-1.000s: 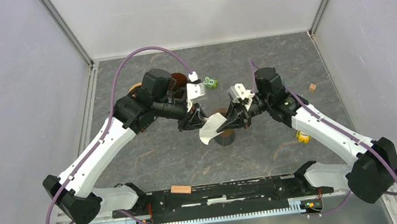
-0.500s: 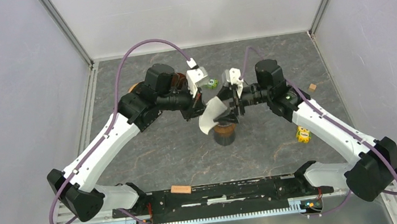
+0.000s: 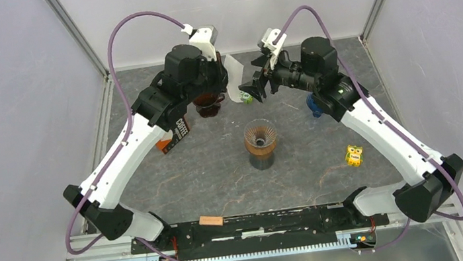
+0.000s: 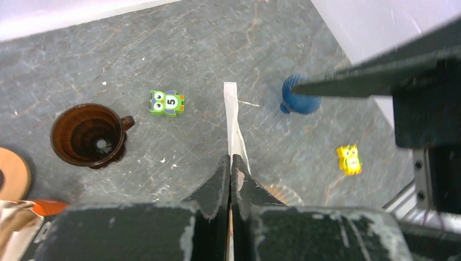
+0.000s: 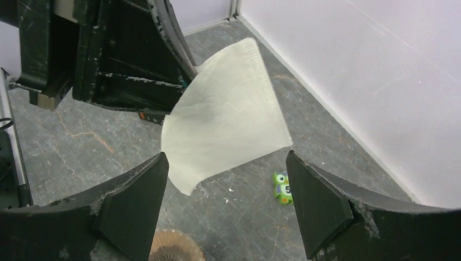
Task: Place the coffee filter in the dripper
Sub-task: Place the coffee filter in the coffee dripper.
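The coffee filter [image 3: 235, 80] is a flat white paper fan hanging in the air at the back of the table. My left gripper [image 3: 225, 78] is shut on its edge. The left wrist view shows the coffee filter [image 4: 232, 122] edge-on, running out from the pinched fingertips of the left gripper [image 4: 231, 160]. My right gripper [image 3: 252, 92] faces it, open. In the right wrist view the coffee filter [image 5: 228, 122] hangs just ahead of the right gripper [image 5: 225, 163], touching neither finger. The dripper [image 3: 260, 136], a ribbed brown cone on a dark base, stands uncovered mid-table, below both grippers.
A brown cup with a handle [image 3: 207, 104] and a coffee bag [image 3: 176, 132] sit under the left arm. A green owl block [image 3: 247, 96], a blue ribbed piece [image 3: 313, 104] and a yellow owl block [image 3: 353, 154] lie around the dripper. The walls stand close behind.
The right gripper opened and let go of the filter while the left gripper shut on it. Both arms rose and moved back, carrying the filter away from the dripper.
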Available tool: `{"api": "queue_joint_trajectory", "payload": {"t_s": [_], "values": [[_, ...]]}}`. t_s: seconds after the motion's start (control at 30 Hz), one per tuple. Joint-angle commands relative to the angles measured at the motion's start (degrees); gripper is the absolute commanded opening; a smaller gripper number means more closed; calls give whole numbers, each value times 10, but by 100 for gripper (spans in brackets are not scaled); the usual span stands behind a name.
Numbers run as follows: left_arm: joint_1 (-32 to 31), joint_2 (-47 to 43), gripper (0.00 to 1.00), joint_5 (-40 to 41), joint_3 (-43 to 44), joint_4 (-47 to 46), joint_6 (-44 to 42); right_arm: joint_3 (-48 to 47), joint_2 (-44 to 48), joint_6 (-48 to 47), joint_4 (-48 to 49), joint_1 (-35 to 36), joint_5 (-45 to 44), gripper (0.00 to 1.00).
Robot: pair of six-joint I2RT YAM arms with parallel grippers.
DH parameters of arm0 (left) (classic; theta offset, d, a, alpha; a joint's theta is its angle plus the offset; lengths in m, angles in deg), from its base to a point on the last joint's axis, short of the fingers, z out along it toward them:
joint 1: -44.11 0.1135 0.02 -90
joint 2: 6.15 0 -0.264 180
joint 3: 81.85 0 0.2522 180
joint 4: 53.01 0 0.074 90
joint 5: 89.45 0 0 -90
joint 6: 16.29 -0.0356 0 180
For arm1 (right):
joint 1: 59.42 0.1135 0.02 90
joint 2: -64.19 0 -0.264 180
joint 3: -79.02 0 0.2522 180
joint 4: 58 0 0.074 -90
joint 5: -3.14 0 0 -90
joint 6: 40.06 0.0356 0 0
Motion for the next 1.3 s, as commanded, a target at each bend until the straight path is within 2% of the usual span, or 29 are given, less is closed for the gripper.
{"api": "queue_joint_trajectory", "payload": {"t_s": [0.0, 0.17, 0.43, 0.73, 1.27], "values": [[-3, 23, 2, 90, 37, -11, 161, -34, -18, 24, -14, 20, -64, 86], [-7, 29, 2, 78, 26, -11, 216, -22, -20, 22, -10, 32, -84, 84], [-12, 28, 2, 70, 15, -13, 245, -5, -21, 24, 3, 32, -87, 81], [-15, 28, 2, 55, 1, -25, 250, -16, -37, 22, 1, 32, -86, 75], [-16, 16, 2, 53, -19, -44, 225, -10, -15, -3, -12, 32, -159, 65]]}}
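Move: My left hand already pinches the coffee filter and brings it to my right hand's wide-open fingers, about 7 cm to its right, roughly level and 1 cm back. From the left hand, the dripper on its carafe is some 5 cm back, 7 right and 21 below; the green owl block is 15 ahead, 4 right, 36 down; the brown cup 13 ahead, 8 left, 33 down. From my right hand the filter's middle is about 5 cm left and 3 ahead. High above the table I work the coffee filter between both hands. My left hand keeps its pinch, edging about 2 cm down and 2 cm right while tipping and rolling some 20 degrees. My right hand sinks about 3 cm and eases 2.5 cm forward beside the paper, turning a little clockwise, its fingers slowly closing by about a fifth but still well open around the free part. ##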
